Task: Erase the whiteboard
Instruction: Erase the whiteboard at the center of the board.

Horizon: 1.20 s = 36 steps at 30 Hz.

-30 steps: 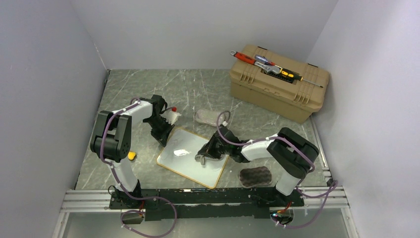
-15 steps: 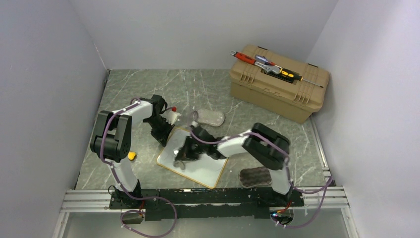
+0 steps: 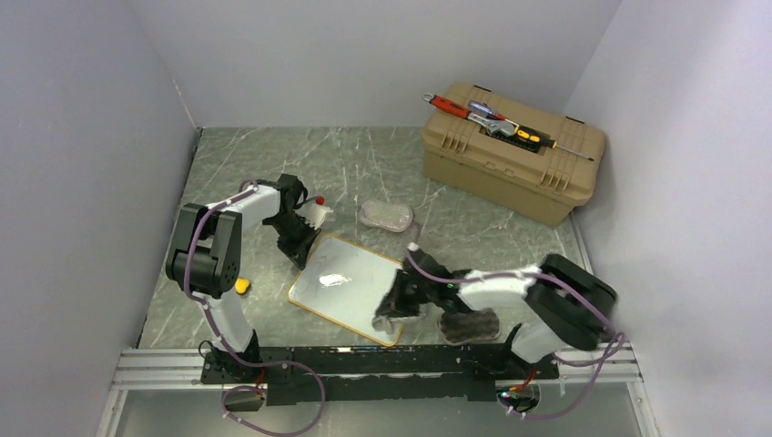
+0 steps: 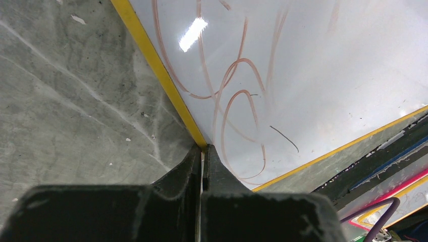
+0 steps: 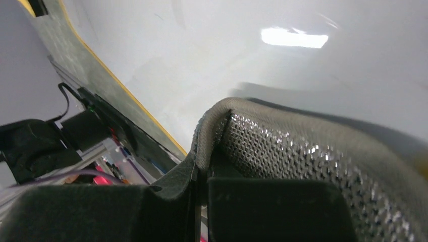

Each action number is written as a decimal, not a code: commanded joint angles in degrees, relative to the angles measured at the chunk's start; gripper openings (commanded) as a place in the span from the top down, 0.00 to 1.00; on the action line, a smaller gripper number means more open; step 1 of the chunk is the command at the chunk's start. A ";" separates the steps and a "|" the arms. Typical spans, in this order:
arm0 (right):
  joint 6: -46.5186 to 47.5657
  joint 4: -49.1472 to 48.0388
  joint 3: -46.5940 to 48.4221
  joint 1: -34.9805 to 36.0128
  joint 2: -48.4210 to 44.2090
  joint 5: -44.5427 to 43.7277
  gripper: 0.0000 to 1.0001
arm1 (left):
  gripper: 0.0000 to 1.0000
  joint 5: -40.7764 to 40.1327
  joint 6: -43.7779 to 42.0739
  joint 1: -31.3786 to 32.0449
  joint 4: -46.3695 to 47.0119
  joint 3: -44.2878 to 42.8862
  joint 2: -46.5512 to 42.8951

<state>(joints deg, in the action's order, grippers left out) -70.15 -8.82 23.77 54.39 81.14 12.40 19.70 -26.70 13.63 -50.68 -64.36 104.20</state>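
Observation:
The whiteboard (image 3: pixel 341 282) lies flat on the table, white with a thin yellow frame. In the left wrist view the whiteboard (image 4: pixel 313 75) carries faint reddish loops (image 4: pixel 237 101) and a short dark stroke (image 4: pixel 283 138). My left gripper (image 3: pixel 305 253) is shut, its tips (image 4: pixel 203 148) resting on the yellow frame at the board's far left edge. My right gripper (image 3: pixel 390 308) is shut on a grey mesh sponge (image 5: pixel 303 151) pressed to the board (image 5: pixel 202 50) near its near right corner.
A tan toolbox (image 3: pixel 510 150) with hand tools (image 3: pixel 492 123) on its lid stands at the back right. A dark sponge (image 3: pixel 469 325) lies right of the board and a pale pad (image 3: pixel 386 215) behind it. A small red-and-white part of the arm sits by the left gripper.
My right gripper swept the sponge left across the board, then back to the near right corner. The left gripper has stayed on the frame.

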 commanded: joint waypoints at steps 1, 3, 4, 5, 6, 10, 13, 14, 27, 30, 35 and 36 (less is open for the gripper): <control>6.02 4.90 12.80 1.78 20.69 -3.15 1.00 | 0.97 3.13 -1.11 1.93 5.22 2.93 4.02; 7.32 3.36 21.29 1.94 27.95 -1.73 1.00 | 0.97 3.48 -0.80 1.93 4.89 2.31 4.15; 7.79 3.29 25.31 1.95 30.91 -1.59 1.00 | 0.97 3.53 -0.75 1.93 4.79 2.12 4.16; 7.97 3.17 28.75 1.90 34.20 -1.19 1.00 | 0.97 3.63 -0.73 1.93 4.70 1.94 4.17; 8.47 3.39 32.49 1.68 36.13 -1.00 1.00 | 0.97 3.69 -0.74 1.93 4.63 1.81 4.16; 8.29 3.34 43.02 0.47 42.59 -0.17 1.00 | 0.97 3.69 -0.65 1.93 4.45 1.41 4.86; 8.09 3.87 43.89 0.19 42.79 0.84 1.00 | 0.97 3.59 -0.77 1.93 3.94 1.17 4.64; 7.63 2.82 41.19 0.15 41.17 0.97 1.00 | 0.97 3.40 -0.92 1.93 3.88 1.18 4.28; 20.67 15.43 31.79 -9.68 13.57 -5.30 1.00 | 0.75 1.07 -2.40 -0.24 -6.47 -12.45 -3.01; 23.94 21.06 34.63 -13.11 12.82 -8.63 1.00 | 0.55 1.27 -3.94 -1.37 -11.00 -13.95 -7.32; 28.02 30.46 38.83 -16.04 14.84 -16.15 1.00 | 0.04 0.63 -9.18 -1.14 -12.79 -4.13 -16.03; 28.49 31.80 39.35 -16.53 15.44 -17.09 1.00 | 0.01 -0.05 -9.91 -0.70 -12.06 -1.01 -17.60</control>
<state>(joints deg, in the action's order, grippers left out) -46.83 12.91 59.81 39.53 95.77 3.20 19.57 -32.12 12.16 -59.00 -74.00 92.99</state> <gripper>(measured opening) 0.048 0.845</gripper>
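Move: The right hand, gripping the grey pad over the board's near right part, has the whiteboard's middle about 6 cm ahead and 8 cm to its left, and the red marks some 9 cm ahead and 18 cm left. From this hand, the spare mesh pad lies roughly 24 cm ahead and 1 cm left, the dark pad 2 cm back and 19 cm right. From the left hand, closed on the left edge, the board's middle is about 6 cm back and 13 cm right. The right hand keeps its grip and sweeps the grey pad about 18 cm left and 9 cm forward across the whiteboard to the red marks, then back right, lifting some 6 cm and going on forward over the far edge as the wrist tilts. Late on, the left hand slides slightly forward, lifts off the left edge by about 9 cm and spreads its fingers wide. ##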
